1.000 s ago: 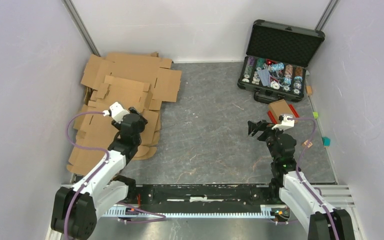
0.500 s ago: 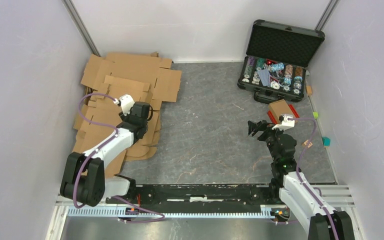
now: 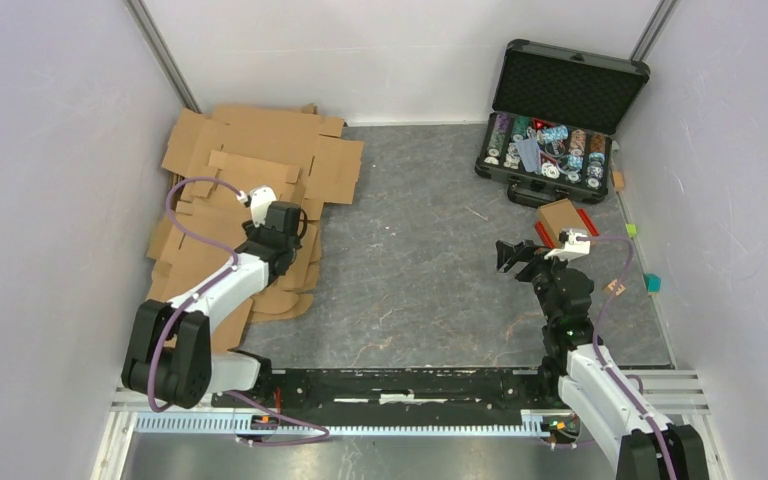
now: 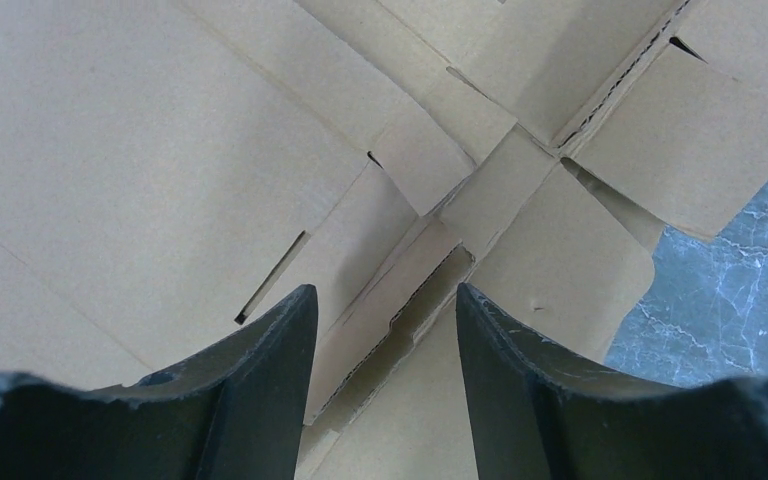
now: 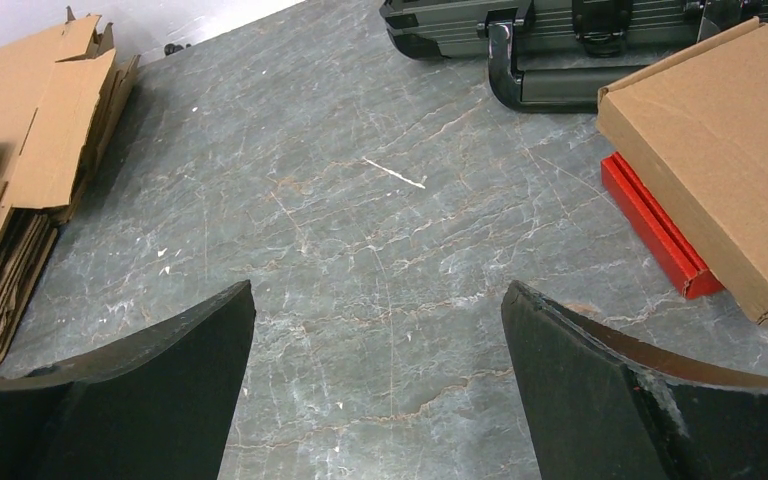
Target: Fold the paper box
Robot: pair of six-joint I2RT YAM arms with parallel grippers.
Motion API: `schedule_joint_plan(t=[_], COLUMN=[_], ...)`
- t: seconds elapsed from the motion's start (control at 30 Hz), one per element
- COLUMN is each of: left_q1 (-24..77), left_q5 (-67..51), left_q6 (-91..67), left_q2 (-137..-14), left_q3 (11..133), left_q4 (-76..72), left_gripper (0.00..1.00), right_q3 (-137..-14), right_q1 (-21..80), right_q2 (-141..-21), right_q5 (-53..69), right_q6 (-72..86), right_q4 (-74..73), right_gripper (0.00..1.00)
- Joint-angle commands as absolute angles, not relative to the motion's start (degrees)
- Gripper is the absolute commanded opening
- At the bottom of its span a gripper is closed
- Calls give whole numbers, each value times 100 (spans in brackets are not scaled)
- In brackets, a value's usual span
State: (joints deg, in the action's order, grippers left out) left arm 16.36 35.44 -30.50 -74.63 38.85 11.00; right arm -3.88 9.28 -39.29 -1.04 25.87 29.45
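Observation:
A pile of flat brown cardboard blanks (image 3: pixel 250 170) lies at the table's back left. The top blank, the paper box (image 4: pixel 520 250), is unfolded, with flaps, creases and slots showing. My left gripper (image 3: pixel 285 215) reaches over the pile's right part, close above it. In the left wrist view the left gripper (image 4: pixel 385 290) is open, its jaws apart over a slot, with nothing between them. My right gripper (image 3: pixel 506 256) hovers open at the right over bare table, and the right wrist view shows only stone surface between its fingers (image 5: pixel 378 285).
An open black case of poker chips (image 3: pixel 550 150) stands at the back right. In front of it a closed brown cardboard box (image 3: pixel 560 213) rests on a red flat thing (image 5: pixel 655 225). A small teal block (image 3: pixel 652 283) lies by the right wall. White walls enclose the table.
The left arm has lowered its gripper over the cardboard pile. Its jaws stand narrower than before. The right arm has not moved.

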Motion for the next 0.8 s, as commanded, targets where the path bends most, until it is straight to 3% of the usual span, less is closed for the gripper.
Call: schedule_joint_plan(t=[0.0, 0.23, 0.57, 0.73, 0.77], left_q1=[1635, 1635, 1628, 1626, 1626], left_q5=[3490, 3585, 3644, 3591, 3586], left_q6=[-2601, -2670, -2729, -2705, -2692], left_q2=[-7431, -7635, -8074, -8198, -8197], left_q3=[4026, 4161, 4535, 4623, 4633], left_q4=[960, 1108, 1529, 1582, 1585], left_gripper=[59, 35, 44, 26, 17], right_q3=[-400, -386, -380, -378, -378], right_q1=[957, 966, 967, 964, 965], right_q2=[-3847, -3841, -3815, -3809, -3808], right_q5=[-120, -106, -111, -107, -110], right_q6=[2559, 2566, 2544, 2538, 2533], right_q4=[2964, 2988, 2979, 2980, 2988], right_gripper=[98, 98, 98, 98, 98])
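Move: Between the left hand's open fingertips lies the raised strip of cardboard it goes for, roughly 2 cm below and 1 cm ahead. On the same stack, some 3 cm below the hand, the small corner tab is about 6 cm ahead and 2 cm left, the narrow slot about 2 cm back and 5 cm left, and the rounded flap some 4 cm ahead and 5 cm right. From the right hand the strip is about 50 cm left, 6 cm ahead and 6 cm lower. Narrowing its half-open fingers around the raised cardboard strip, the left hand first barely shifts, then eases down and a little forward, each by about 1 cm, while tipping its fingers some 5 degrees farther down. The fingertips end close on either side of the strip, one per side, with a small opening left; a firm pinch can't be made out. ##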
